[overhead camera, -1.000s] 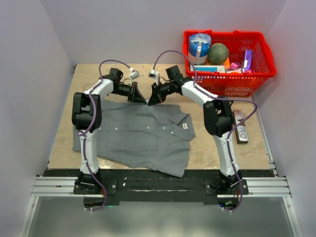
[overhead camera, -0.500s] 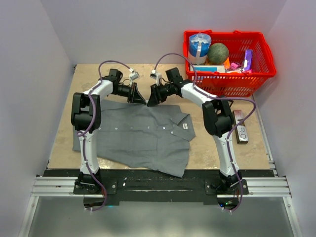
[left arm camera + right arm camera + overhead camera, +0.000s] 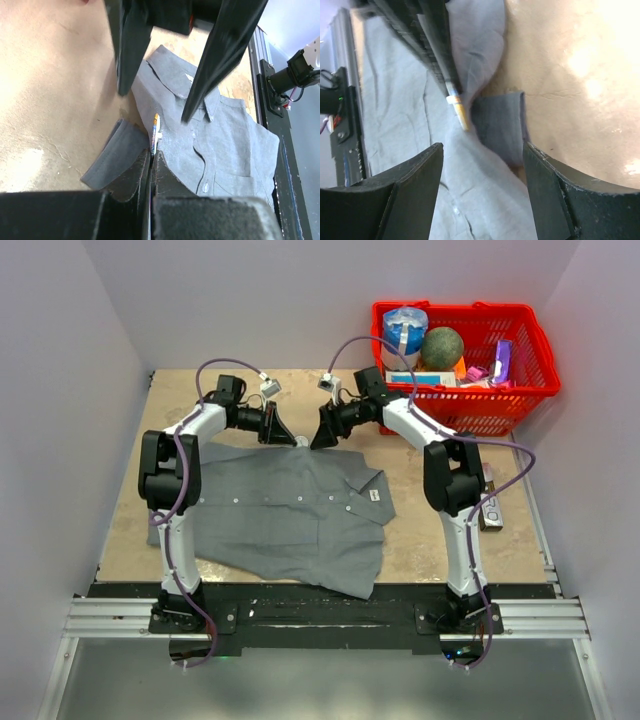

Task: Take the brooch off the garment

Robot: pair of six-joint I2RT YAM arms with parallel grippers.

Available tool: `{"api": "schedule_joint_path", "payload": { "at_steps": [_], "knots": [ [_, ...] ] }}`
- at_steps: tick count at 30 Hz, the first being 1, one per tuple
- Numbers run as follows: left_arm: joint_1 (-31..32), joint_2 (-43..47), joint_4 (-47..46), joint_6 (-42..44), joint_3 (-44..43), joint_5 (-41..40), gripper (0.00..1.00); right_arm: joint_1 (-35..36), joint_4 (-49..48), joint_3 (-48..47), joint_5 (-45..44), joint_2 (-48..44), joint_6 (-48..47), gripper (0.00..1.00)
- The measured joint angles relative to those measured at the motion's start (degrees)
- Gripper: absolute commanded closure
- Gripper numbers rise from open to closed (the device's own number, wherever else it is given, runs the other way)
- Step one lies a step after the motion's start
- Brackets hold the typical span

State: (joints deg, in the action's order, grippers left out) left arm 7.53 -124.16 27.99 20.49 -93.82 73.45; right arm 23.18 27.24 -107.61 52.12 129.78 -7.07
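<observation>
The grey garment (image 3: 280,510) lies flat on the table, collar to the right. At its far edge my left gripper (image 3: 294,442) is shut on the brooch (image 3: 155,128), a thin gold-yellow disc seen edge-on at the fingertips (image 3: 165,172). A folded flap of cloth (image 3: 114,152) lies right beside it. In the right wrist view the brooch (image 3: 458,108) sticks out of the left fingers (image 3: 420,30) against the shirt (image 3: 395,100). I cannot tell whether it still hangs in the cloth. My right gripper (image 3: 482,147) stands open just opposite, holding nothing, its fingers (image 3: 220,60) straddling the shirt's edge.
A red basket (image 3: 540,360) full of items stands at the back right, close behind the right arm. A dark bar-shaped object (image 3: 488,505) lies on the table right of the shirt. Bare tabletop (image 3: 180,400) lies beyond the shirt.
The right gripper has opened from shut and drawn back a little to the right. The left gripper stays shut and has hardly moved.
</observation>
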Motion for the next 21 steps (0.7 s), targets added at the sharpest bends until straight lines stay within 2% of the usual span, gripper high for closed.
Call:
{"api": "schedule_joint_path", "payload": {
  "at_steps": [8, 11, 21],
  "knots": [
    [0.00, 0.00, -0.90, -1.44, 0.00, 0.04, 1.00, -0.37, -1.53, -0.33, 5.07, -1.27, 0.57, 0.37],
    [0.00, 0.00, -1.03, -1.84, 0.00, 0.11, 1.00, 0.17, -3.04, -0.48, 5.11, -1.27, 1.81, 0.50],
    [0.00, 0.00, -0.96, -2.03, 0.00, 0.90, 1.00, 1.20, -6.10, -3.21, 5.03, -0.68, 4.09, 0.66]
  ]
}}
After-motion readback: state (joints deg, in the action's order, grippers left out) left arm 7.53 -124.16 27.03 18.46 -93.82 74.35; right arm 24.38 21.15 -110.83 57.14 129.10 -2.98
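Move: The brooch is in the left hand's tips, roughly 1 cm to the right of that hand's point. From the open right hand it lies about 4 cm to the left and 3 cm higher, level with it fore and aft. The garment's collar label lies about 12 cm to the right of the right hand and 10 cm back, the nearest button behind the brooch about 10 cm back and 4 cm left, both some 9 cm lower. The left hand keeps its pinch on the brooch and stays in place, while the right hand, not yet gripping, brings its tips up close around the brooch's free end. It rises about 5 cm, soon also heading some 3 cm left towards the brooch, its tips tilting up about 5 to 10 degrees as the wide-open fingers close to roughly half their gap. ##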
